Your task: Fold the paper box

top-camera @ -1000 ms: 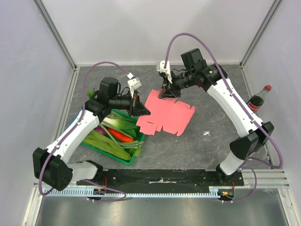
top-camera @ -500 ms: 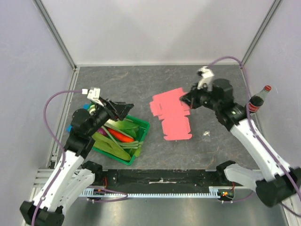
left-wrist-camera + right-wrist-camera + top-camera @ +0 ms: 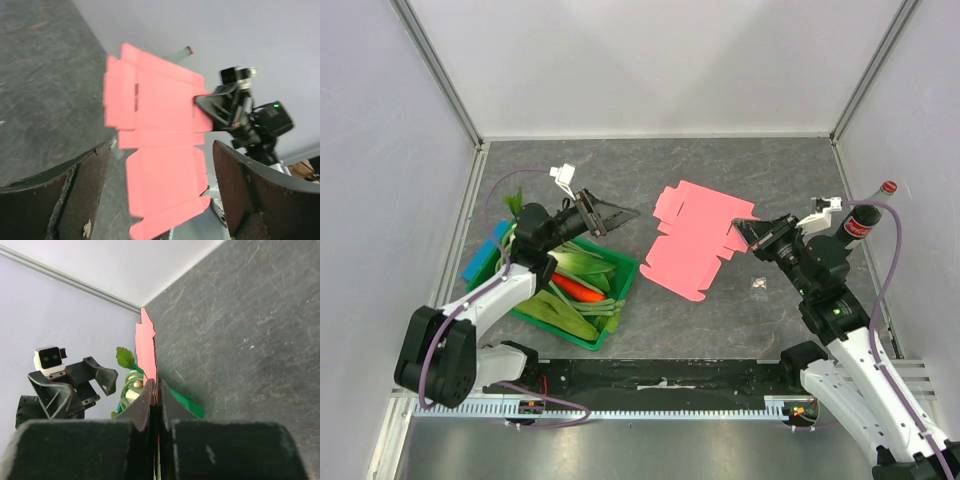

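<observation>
The paper box is a flat, unfolded pink cut-out with flaps in the middle of the table. My right gripper is shut on the box's right edge. In the right wrist view the card runs edge-on out of the closed right gripper. My left gripper hovers over the crate's far corner, open and empty, pointing at the box from a short way left of it. In the left wrist view the box lies ahead of the wide-apart left gripper.
A green crate of vegetables sits at the left, under the left arm, with a blue object beside it. A cola bottle stands by the right wall. A small scrap lies near the right arm.
The left gripper let go of the box's left edge and opened wide. The right gripper shut on the box, and its arm swung back to the right with it.
</observation>
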Robot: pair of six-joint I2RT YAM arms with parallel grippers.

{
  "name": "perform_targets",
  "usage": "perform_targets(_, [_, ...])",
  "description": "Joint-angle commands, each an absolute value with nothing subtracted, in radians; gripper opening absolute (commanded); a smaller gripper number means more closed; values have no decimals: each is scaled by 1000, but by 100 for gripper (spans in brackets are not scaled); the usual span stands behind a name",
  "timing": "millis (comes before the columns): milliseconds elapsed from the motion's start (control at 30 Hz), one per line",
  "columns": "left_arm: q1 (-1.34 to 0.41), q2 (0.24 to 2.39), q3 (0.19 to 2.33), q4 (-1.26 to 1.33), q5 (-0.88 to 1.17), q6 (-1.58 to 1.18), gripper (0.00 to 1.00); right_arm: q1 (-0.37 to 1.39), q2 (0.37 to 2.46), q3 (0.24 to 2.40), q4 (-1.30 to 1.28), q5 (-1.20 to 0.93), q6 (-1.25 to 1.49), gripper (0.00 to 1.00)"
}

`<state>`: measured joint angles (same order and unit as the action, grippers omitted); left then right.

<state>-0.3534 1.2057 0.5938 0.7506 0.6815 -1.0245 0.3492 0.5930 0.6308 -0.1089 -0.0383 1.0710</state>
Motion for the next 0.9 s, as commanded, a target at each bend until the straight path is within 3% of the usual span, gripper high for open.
perform_targets(0, [-373, 1276, 689, 952, 772, -1149, 90, 350, 589, 582, 77, -103, 1207, 0])
perform_targets(167, [-385, 1305, 695, 878, 681, -1148, 83, 348, 581, 546, 167, -138, 1258, 0])
perform_targets(367, [-411, 1321, 750, 776, 652, -1108, 85, 348, 610, 537, 215, -196, 1270, 0])
perform_targets(467, [-416, 1353, 790, 801, 686, -1115, 68, 348, 620, 535, 238, -233, 1264, 0])
perform_targets(567, [-416, 1359, 811, 787, 713, -1089, 30, 347, 629, 531, 291, -302, 1200, 3])
perform_targets(600, [-416, 1358, 818, 775, 725, -1056, 14, 348, 632, 541, 290, -349, 1105, 13])
perform_targets(633, [-416, 1353, 828, 735, 738, -1033, 6, 347, 637, 552, 260, -373, 1038, 24])
perform_targets(667, [-416, 1339, 831, 720, 761, -1007, 2, 344, 662, 573, 209, -388, 966, 59])
perform_targets(700, [-416, 1332, 831, 700, 776, -952, 2, 341, 690, 668, 137, -423, 875, 70])
perform_targets(767, [-416, 1309, 839, 628, 833, -890, 2, 337, 795, 814, -223, -372, 527, 87])
perform_targets(867, [-416, 1290, 844, 571, 927, -775, 2, 339, 880, 963, -422, -351, 280, 97])
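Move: The paper box's left edge flap, the left gripper's target, lies about 8 cm to its right, 2 cm ahead and slightly below; the green basket is some 16 cm to its left, 7 cm back and 22 cm below. The right gripper holds the box's right edge, with the flap roughly 16 cm to its left and 5 cm ahead. A small clear packet sits on the table, about 3 cm right, 5 cm back and 28 cm below that gripper. Carry the still-pinched paper box with the right gripper about 4 cm left towards the open left gripper, dipping slightly, then rising, wrist turning counter-clockwise. Bring the left gripper about 4 cm to the right and a little up onto the left flap and shut its fingers on it; only then open the right fingers, rolling them back and edging forward at the box's right edge. ##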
